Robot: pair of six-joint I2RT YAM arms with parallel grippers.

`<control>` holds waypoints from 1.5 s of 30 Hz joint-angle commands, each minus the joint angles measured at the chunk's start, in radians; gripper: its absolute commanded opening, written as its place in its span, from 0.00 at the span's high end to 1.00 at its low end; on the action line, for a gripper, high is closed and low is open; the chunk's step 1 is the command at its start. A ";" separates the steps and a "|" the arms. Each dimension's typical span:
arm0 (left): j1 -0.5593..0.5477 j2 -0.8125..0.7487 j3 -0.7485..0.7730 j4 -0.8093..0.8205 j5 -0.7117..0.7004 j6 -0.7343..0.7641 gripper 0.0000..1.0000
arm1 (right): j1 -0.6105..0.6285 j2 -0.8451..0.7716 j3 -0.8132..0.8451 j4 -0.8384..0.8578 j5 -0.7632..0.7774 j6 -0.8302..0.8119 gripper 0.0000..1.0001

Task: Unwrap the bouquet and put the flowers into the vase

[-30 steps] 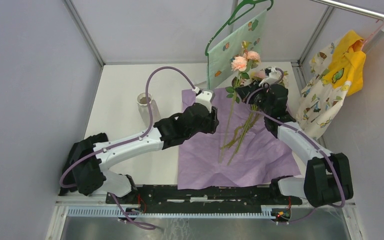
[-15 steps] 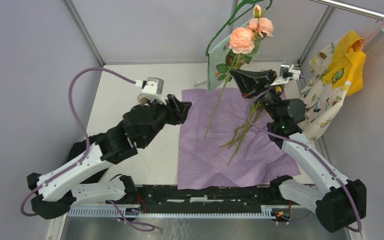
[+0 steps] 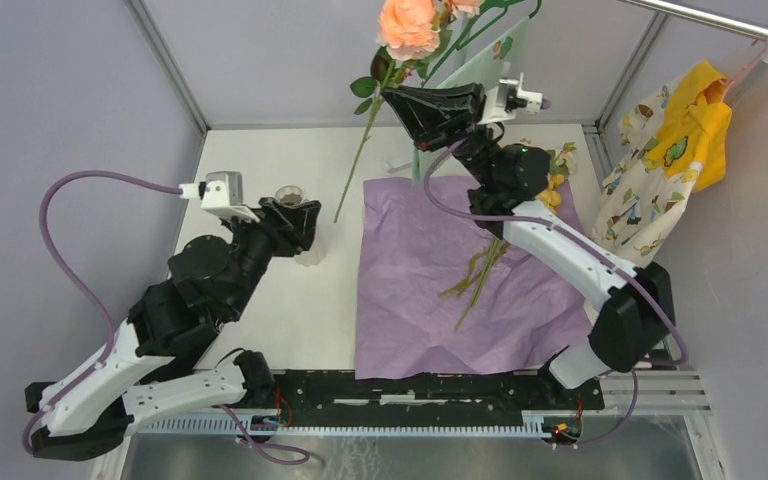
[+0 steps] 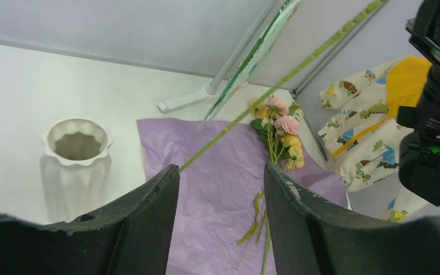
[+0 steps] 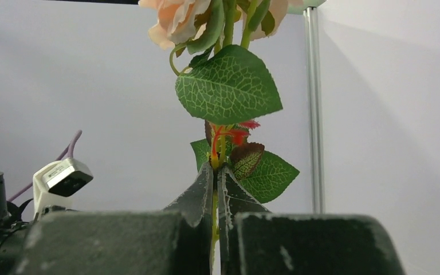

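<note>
The bouquet lies unwrapped: its purple paper (image 3: 430,300) is spread flat, with several flowers (image 3: 490,262) on it, their pink and yellow heads (image 4: 281,127) toward the back. My right gripper (image 3: 388,97) is shut on the stem of one peach rose spray (image 3: 407,22) held high, its stem (image 3: 358,160) slanting down to the left. In the right wrist view the fingers (image 5: 203,192) pinch the stem just under the leaves (image 5: 229,86). The white ribbed vase (image 4: 75,166) stands left of the paper, and my left gripper (image 3: 305,222) hangs open beside it, partly covering it.
A mint-green patterned cloth on a green hanger (image 3: 480,70) hangs at the back, close behind the raised rose. A yellow and patterned garment (image 3: 680,140) hangs from the rail at the right. Grey walls close in the table on three sides.
My right gripper has lifted the rose spray off the paper and carried it up and left. My left arm has drawn back leftward off the paper to the vase, its jaws widening.
</note>
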 commanded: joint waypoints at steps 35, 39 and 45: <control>0.003 -0.163 -0.021 -0.089 -0.093 0.027 0.36 | 0.123 0.570 0.559 -0.128 0.048 -0.085 1.00; 0.003 -0.157 -0.021 -0.086 -0.096 0.028 0.36 | 0.126 0.565 0.496 -0.141 0.035 -0.090 0.92; 0.004 -0.151 -0.023 -0.086 -0.098 0.025 0.36 | 0.130 0.541 0.414 -0.143 0.029 -0.112 0.70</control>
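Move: The vase that the flower in my right fingers is bound for stands about 11 cm ahead of my right hand, 21 cm to its left and some 43 cm below. The spread purple wrapper has its middle around 7 cm ahead, 13 cm to the right and 50 cm down, with the remaining flowers lying on it, about 17 cm ahead, 22 cm right and 48 cm down. From my left hand the vase is roughly 18 cm ahead, 6 cm left and 28 cm below. I swing the hanging flower left and forward with my right hand, about 16 and 11 cm, first rising some 4 cm, then sinking about 16 to bring the stem's end into the vase mouth. My fingers tip downward by some 15 degrees from where they began and, at the last, open about a quarter around the stem. My left hand, empty and open, shifts about 6 cm left and slightly back. ##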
